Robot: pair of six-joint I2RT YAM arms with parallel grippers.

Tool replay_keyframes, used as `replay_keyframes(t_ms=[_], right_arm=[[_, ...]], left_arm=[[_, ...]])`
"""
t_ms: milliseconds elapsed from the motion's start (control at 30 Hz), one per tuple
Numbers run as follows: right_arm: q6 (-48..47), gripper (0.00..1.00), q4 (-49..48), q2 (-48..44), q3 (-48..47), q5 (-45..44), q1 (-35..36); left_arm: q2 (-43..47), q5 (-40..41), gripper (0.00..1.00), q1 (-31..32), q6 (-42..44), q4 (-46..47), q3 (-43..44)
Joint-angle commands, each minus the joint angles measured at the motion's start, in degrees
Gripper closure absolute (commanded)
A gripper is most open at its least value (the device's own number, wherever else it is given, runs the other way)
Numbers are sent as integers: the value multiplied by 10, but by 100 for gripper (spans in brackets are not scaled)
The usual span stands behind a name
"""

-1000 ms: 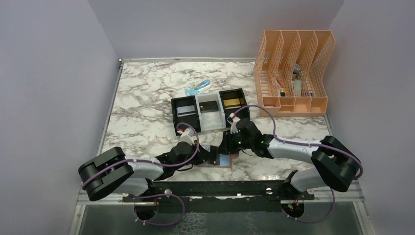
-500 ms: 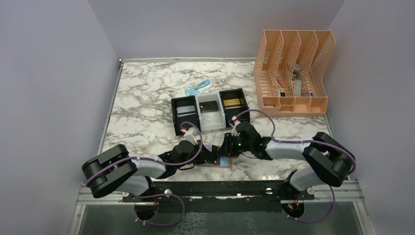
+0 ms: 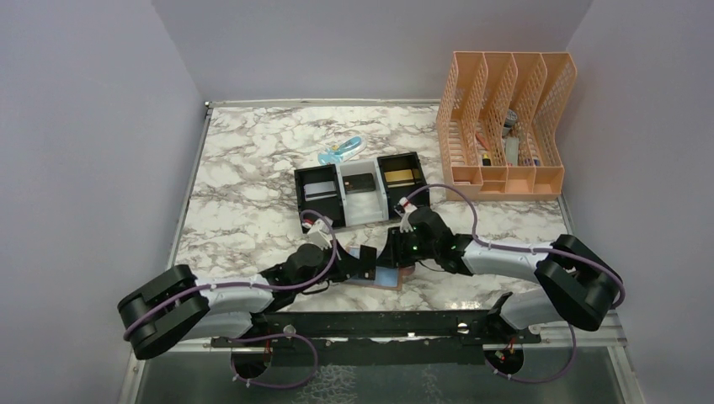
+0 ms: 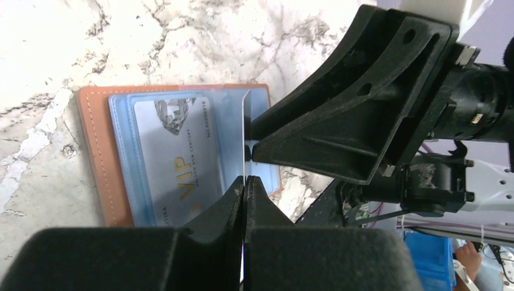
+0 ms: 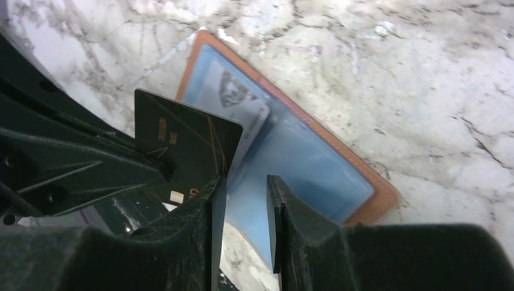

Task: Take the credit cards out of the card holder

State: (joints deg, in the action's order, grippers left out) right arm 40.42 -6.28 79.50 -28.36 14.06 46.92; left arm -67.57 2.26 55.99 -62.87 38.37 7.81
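The card holder (image 4: pixel 94 145) lies open on the marble near the front edge, tan leather with pale blue pockets (image 5: pixel 303 163). A silvery VIP credit card (image 4: pixel 176 157) sits in its left pocket. My left gripper (image 4: pixel 245 179) is shut on a black credit card (image 5: pixel 182 136) with gold lines, held on edge above the pockets and seen as a thin line (image 4: pixel 244 121) in the left wrist view. My right gripper (image 5: pixel 245 182) stands partly open right beside that card, its fingers (image 5: pixel 276 206) over the blue pocket with nothing gripped. From above, both grippers meet over the holder (image 3: pixel 389 278).
A black-and-white three-compartment tray (image 3: pixel 340 210) behind the holder has a silvery, a dark and a gold card in its slots. A blue-white item (image 3: pixel 341 151) lies beyond it. An orange file rack (image 3: pixel 505 126) stands at the back right.
The left arm's elbow has swung down and to the left, lifting the gripper with the black card slightly. The right gripper has stayed over the holder.
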Motion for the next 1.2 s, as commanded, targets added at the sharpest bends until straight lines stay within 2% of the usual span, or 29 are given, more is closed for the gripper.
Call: replay_keyframes(t_ms=[0,100,200,300,533,733,900,1000,1167], right_arm=[[-24,68,-49,-10,-18,74,1],[-17,68,-78,4,-26,121,1],[-4,68,-82,14,-31,114,1],[3,68,-80,22,-33,98,1],[-30,68,-72,86,-65,160,3],[-26,68,10,77,-56,42,3],[-32,68,24,31,-38,-8,3],[-39,68,57,25,-52,-37,3],[-46,62,20,-22,-33,-30,3]], left_arm=[[61,39,100,2,22,-90,14],[103,88,100,2,56,-246,63],[149,126,100,1,73,-346,93],[205,157,100,0,59,-394,83],[323,195,100,-3,31,-459,46],[344,196,100,-5,43,-486,53],[337,183,100,-7,52,-462,47],[325,151,100,-16,65,-426,42],[292,68,100,-55,88,-358,40]])
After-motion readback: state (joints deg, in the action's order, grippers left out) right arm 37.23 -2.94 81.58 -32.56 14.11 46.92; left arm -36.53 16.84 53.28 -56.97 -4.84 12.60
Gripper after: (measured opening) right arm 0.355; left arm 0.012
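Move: The black card, already pinched in the left hand, is over the card holder, whose middle lies about 4 cm right of that hand, 1 cm back and 5 cm below. The silver VIP card in the left pocket is about 1 cm right, 1 cm back and 5 cm down. The box's middle compartment is some 18 cm ahead, 1 cm right and 5 cm lower. From the right hand, the holder's middle is roughly 4 cm left, 1 cm back and 2 cm down. The black card, kept in the left hand's shut fingers, is carried up and left away from the holder, then on left while sinking partly back, about 8 cm left in all; that wrist turns some 15 degrees counter-clockwise and its left side rises. The right hand swings up and about 4 cm left over the holder, then back right and down nearly to its start, fingers staying part open. ##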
